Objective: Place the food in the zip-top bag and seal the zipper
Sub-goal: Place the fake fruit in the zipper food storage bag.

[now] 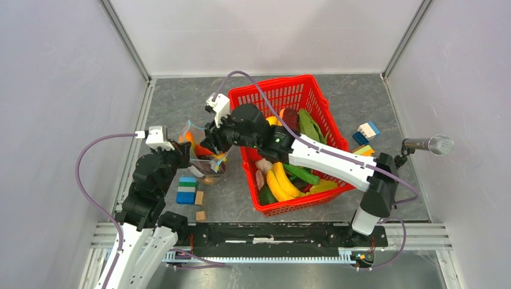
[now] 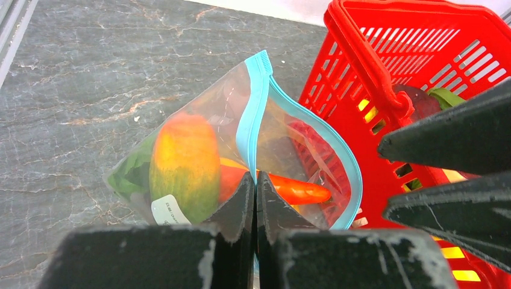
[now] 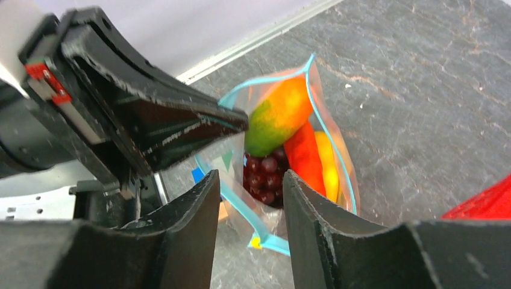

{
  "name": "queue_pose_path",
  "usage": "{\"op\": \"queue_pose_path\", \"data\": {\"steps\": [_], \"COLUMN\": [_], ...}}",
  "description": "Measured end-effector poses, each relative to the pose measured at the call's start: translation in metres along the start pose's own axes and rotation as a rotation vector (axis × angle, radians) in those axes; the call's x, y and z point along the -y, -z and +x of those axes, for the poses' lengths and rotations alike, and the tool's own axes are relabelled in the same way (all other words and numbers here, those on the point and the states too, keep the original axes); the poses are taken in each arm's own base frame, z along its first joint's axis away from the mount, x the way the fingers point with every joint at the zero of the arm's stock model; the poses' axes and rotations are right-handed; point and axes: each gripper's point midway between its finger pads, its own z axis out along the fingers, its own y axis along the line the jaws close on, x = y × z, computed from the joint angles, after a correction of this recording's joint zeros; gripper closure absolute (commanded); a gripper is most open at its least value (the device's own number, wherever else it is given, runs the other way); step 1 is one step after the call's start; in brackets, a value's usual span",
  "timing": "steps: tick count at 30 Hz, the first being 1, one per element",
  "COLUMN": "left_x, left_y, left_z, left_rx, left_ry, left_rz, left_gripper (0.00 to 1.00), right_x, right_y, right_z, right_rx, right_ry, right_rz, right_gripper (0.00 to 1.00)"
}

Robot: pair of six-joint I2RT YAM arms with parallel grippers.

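Observation:
The clear zip-top bag (image 1: 208,164) stands open left of the red basket, its light-blue zipper (image 2: 253,114) gaping. Inside it lie an orange-green fruit (image 2: 184,165), a carrot (image 2: 298,191), purple grapes (image 3: 264,174) and a yellow piece (image 3: 328,162). My left gripper (image 2: 255,179) is shut on the zipper strip at the bag's near rim. Just above the bag's mouth hangs my right gripper (image 3: 250,201), open with nothing between its fingers. More food stays in the basket: bananas (image 1: 283,180) and a green vegetable (image 1: 310,126).
The red basket (image 1: 274,84) stands right of the bag, with a gap between them. Coloured blocks (image 1: 187,190) and small wooden cubes (image 1: 200,215) lie near the left arm. More blocks (image 1: 366,135) and a microphone (image 1: 434,144) are at the right. Walls enclose the table.

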Motion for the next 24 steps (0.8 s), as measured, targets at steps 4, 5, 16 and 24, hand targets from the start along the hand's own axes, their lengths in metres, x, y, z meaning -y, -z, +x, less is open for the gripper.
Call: {"op": "queue_pose_path", "data": {"steps": [4,5,16,24], "left_x": [0.000,0.000,-0.001,-0.001], "left_y": [0.000,0.000,0.000,0.000], "left_z": [0.000,0.000,0.000,0.000], "left_rx": [0.000,0.000,0.001,0.001], "left_ry": [0.000,0.000,0.001,0.001], "left_rz": [0.000,0.000,-0.004,-0.004], "left_gripper": [0.98,0.98,0.98,0.98], "right_x": [0.003,0.004,0.002,0.004], "right_y": [0.012,0.016,0.065,0.095], "right_z": [0.012,0.014,0.000,0.016], "right_rx": [-0.018,-0.020,0.040,0.052], "right_ry": [-0.003,-0.004,0.004,0.002], "right_rz": [0.019,0.025,0.043,0.053], "right_gripper": [0.45,0.44,0.32,0.28]}}
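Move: The right hand, empty and above the open zip-top bag's mouth, is headed for the red basket, whose middle lies about 26 cm to its right, 5 cm farther out and 22 cm lower. A pale potato lies 17 cm right and 2 cm back, the bananas 23 cm right and 7 cm back, both about 22 cm down. The bag's middle is 5 cm left, 1 cm ahead, 16 cm below. From the left hand, the basket is some 33 cm right, 4 cm ahead, 18 cm down. The left fingers keep their pinch on the bag's zipper edge, holding the mouth open without moving. The right hand draws off to its right, about 9 cm, and some 3 cm back, away from the bag towards the basket's left rim, staying at nearly the same height with its fingers still pointing left. Its empty fingers spread from about half open to nearly three-quarters. ##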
